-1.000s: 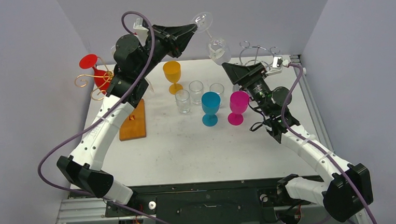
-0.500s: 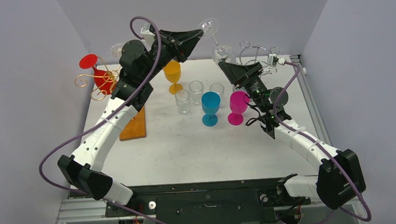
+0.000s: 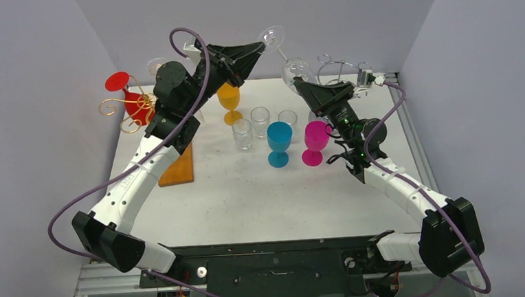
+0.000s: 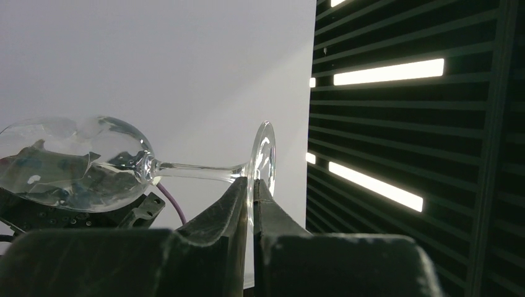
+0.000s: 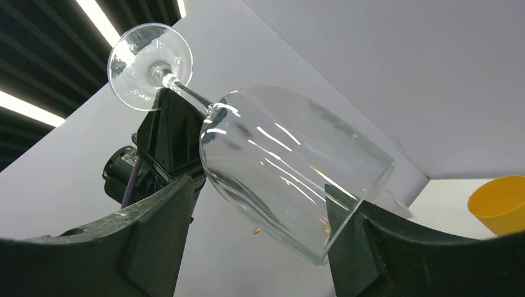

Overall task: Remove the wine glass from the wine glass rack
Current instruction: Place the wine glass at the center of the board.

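A clear wine glass (image 3: 295, 69) hangs in the air above the table's back edge, tilted with its foot up and to the left. My left gripper (image 3: 262, 46) is shut on the rim of its foot (image 4: 263, 154); the bowl (image 4: 74, 154) points toward my right gripper. My right gripper (image 3: 300, 84) is open, its jaws on either side of the bowl (image 5: 291, 161). The right finger (image 5: 371, 241) meets the bowl's rim, while the left finger (image 5: 161, 223) stands apart from it. The gold wire wine glass rack (image 3: 133, 105) on its wooden base still holds a red glass (image 3: 124, 88).
On the table stand an orange goblet (image 3: 228, 99), a blue goblet (image 3: 279, 142), a pink goblet (image 3: 316, 142) and three small clear tumblers (image 3: 259, 121). A silver wire stand (image 3: 341, 68) sits at the back right, close behind my right wrist.
My right gripper has risen to the bowl and its jaws have narrowed around it. The left gripper has carried the glass slightly toward me, still gripping the foot.
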Motion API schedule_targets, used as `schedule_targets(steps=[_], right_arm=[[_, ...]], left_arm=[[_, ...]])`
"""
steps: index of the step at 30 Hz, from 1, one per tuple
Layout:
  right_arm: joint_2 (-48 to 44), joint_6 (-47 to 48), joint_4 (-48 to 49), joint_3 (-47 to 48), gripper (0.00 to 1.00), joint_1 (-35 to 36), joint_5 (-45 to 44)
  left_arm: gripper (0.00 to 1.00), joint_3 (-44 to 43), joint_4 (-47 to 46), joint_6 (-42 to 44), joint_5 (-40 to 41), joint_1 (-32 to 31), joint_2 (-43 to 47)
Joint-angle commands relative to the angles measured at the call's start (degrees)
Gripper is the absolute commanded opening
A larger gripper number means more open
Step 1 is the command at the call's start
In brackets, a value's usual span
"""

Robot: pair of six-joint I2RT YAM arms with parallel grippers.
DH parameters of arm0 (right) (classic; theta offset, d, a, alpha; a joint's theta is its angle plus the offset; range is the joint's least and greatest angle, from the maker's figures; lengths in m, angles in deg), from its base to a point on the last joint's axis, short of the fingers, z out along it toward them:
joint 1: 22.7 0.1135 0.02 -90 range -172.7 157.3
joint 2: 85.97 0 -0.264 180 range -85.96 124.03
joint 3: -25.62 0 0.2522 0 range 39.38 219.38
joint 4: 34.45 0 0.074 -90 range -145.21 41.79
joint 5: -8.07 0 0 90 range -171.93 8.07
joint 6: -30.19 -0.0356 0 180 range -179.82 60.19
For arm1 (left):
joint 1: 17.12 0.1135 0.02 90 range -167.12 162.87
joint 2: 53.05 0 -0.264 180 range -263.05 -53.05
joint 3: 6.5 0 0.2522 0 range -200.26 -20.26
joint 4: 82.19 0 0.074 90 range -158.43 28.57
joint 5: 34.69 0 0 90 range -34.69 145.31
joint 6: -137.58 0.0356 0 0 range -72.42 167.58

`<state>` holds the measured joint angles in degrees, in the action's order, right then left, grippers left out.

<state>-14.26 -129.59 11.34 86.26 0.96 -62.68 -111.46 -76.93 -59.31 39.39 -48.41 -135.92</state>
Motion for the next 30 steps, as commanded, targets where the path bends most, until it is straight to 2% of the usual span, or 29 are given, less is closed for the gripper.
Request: schedule_targets(steps=[1, 9, 17, 21, 25, 28, 29, 30], right_arm=[[-1.61, -0.77, 7.86, 1.15, 0.64, -0.19, 2.72], [-3.89, -2.31, 11.44, -0.01, 0.39, -0.19, 3.48], [-10.16, 0.42, 7.42, -2.61, 0.2, -0.19, 3.05], [-13.64, 3.25, 1.66, -2.94, 0.0, -0.19, 2.32], [-17.02, 7.46, -9.29, -1.67, 0.0, -0.19, 1.03], [-20.15, 11.51, -18.02, 0.64, 0.0, -0.28, -1.18], [-20.79, 12.52, -23.66, 1.27, 0.0, -0.28, -2.38], [-22.15, 14.66, -26.18, 2.63, 0.0, -0.28, -2.99]], left_arm=[[0.0, 1.45, -8.87, -2.93, -1.48, 0.1, 2.09], [0.0, 4.51, -10.61, -3.24, -2.33, 0.09, 2.45], [0.11, 7.91, -13.55, -3.57, -2.48, 0.09, 0.82], [0.13, 9.06, -15.13, -3.71, -2.49, 0.0, -0.13], [0.21, 9.86, -16.41, -3.14, -2.84, 0.04, -0.68], [0.36, 10.09, -15.38, -0.57, -3.06, 0.2, -0.7], [0.39, 10.3, -15.0, 0.16, -3.1, 0.27, -0.55], [0.47, 10.41, -13.93, 1.77, -3.13, 0.38, -0.46]])
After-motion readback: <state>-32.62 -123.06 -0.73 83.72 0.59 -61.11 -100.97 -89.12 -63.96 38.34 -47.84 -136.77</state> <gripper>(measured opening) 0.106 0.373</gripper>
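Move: My left hand still pinches the wine glass by the edge of its foot; the middle of the glass lies about 5 cm to its right, 1 cm back and 7 cm below. From my open right hand, that middle is roughly 3 cm ahead, 3 cm left and 5 cm up. Some 35 cm below the right hand stand the pink goblet, 5 cm ahead and 8 cm right, and the blue goblet, 5 cm ahead and 4 cm left; the silver rack is about 19 cm ahead, 14 cm right and 25 cm below. I close my right fingers onto the wall of the bowl at the rim, one finger inside and one outside, while drawing that hand back about 7 cm, up some 5 cm and a little right, its fingers tipping up; at the end it eases slightly down. My left hand lifts a touch, then sinks some 5 cm as its fingers open and let go of the foot. ##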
